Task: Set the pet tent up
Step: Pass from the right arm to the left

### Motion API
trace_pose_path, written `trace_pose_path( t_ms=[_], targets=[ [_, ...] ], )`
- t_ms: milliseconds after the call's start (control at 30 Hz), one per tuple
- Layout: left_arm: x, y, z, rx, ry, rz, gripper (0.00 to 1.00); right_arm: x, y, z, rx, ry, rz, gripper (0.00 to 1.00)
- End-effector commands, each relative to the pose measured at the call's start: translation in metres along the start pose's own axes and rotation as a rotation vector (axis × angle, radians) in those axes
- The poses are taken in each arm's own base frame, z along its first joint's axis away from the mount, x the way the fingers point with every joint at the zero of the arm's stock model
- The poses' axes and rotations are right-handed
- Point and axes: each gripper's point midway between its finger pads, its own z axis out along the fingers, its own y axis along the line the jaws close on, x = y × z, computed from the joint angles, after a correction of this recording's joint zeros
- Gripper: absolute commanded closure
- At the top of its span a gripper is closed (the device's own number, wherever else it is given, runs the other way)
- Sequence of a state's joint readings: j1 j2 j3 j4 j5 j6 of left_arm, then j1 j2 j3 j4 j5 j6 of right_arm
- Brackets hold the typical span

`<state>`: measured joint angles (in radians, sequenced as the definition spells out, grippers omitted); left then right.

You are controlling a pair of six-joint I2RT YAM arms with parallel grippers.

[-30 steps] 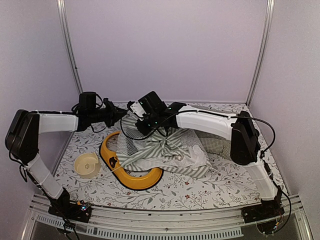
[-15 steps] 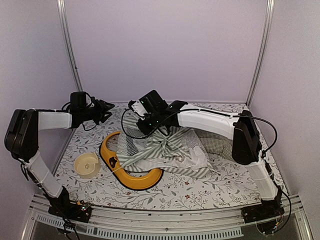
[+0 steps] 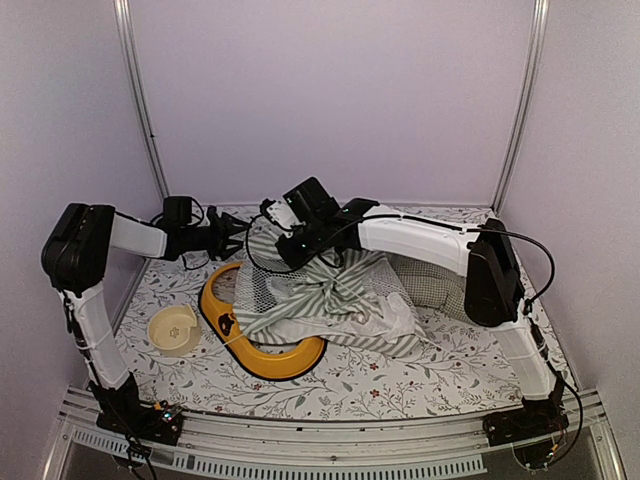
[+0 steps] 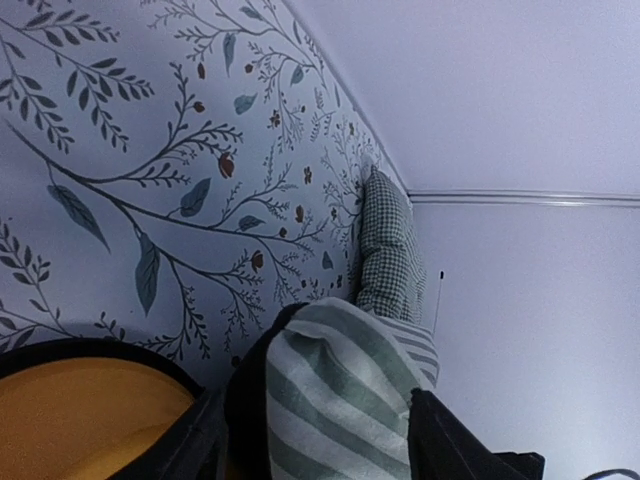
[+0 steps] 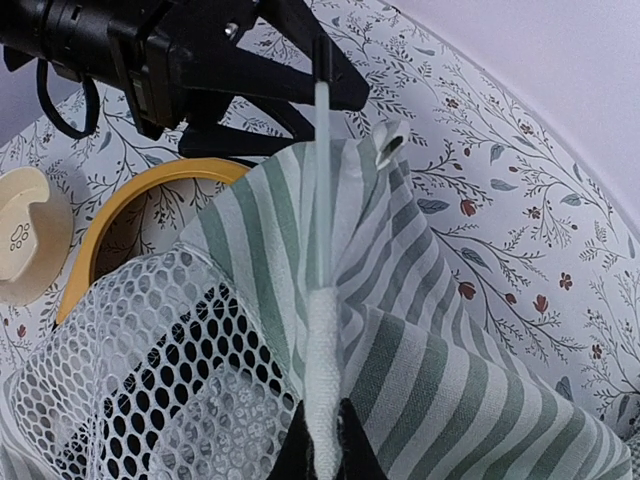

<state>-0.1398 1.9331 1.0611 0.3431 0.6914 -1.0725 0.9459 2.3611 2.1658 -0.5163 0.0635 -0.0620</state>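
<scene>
The pet tent (image 3: 335, 300) lies collapsed in a green-and-white striped heap at mid-table, its white mesh (image 5: 150, 380) spread to the left. My right gripper (image 3: 288, 250) is shut on a white fabric sleeve of the tent (image 5: 450, 380), pinched between the jaws of the right gripper (image 5: 320, 445). A thin white pole (image 5: 322, 150) runs from that sleeve toward my left gripper (image 3: 240, 238). My left gripper (image 4: 318, 410) is open, and a striped fold of the tent (image 4: 340, 370) bulges between its spread fingers without being pinched.
A yellow ring-shaped tray (image 3: 265, 355) lies partly under the tent's front left. A cream bowl (image 3: 173, 330) sits left of it. A green-checked cushion (image 3: 430, 285) lies behind the tent at the right, near the back wall. Enclosure walls stand close on both sides.
My left gripper opened and let go, drew back to the left, then came forward again to the tent's left corner. The right gripper kept its grip and hardly moved.
</scene>
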Motion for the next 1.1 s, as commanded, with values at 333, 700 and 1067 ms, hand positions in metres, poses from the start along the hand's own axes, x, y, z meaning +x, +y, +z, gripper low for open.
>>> trace_pose_path(
  t_ms=[333,700,1067],
  targets=[
    [0.029,-0.087,-0.052,0.208,-0.062,0.206,0.44,-0.02,0.0,-0.018,-0.065,-0.047,0.058,1.0],
    [0.057,-0.105,-0.019,0.249,0.022,0.205,0.56,-0.021,0.002,-0.02,-0.072,-0.048,0.067,1.0],
    [0.026,-0.092,-0.019,0.21,-0.046,0.166,1.0,-0.014,0.003,-0.022,-0.081,-0.018,0.069,0.99]
  ],
)
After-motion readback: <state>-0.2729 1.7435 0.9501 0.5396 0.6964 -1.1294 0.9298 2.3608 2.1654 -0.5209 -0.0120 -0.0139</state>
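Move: The bare end of the tent pole, standing out of its striped sleeve, is about 6 cm to my left hand's right, 5 cm back and 8 cm above it. A loose striped corner of the tent hangs some 4 cm to this hand's right and 2 cm back, slightly below; the yellow tray lies roughly 17 cm back, 3 cm right and 10 cm below. From my right hand, which holds the sleeved pole, that end is about 5 cm ahead, 5 cm left and 4 cm above. From beneath the pole end I lift my open left hand about 10 cm while drawing it back some 5 cm, its fingers tipping up about 15 degrees. Then I slide it about 6 cm right, sinking a little, so the fingertips reach across the bare rod just below its black tip, and shut them on it. My right hand keeps its pinch on the sleeve and stays put. ##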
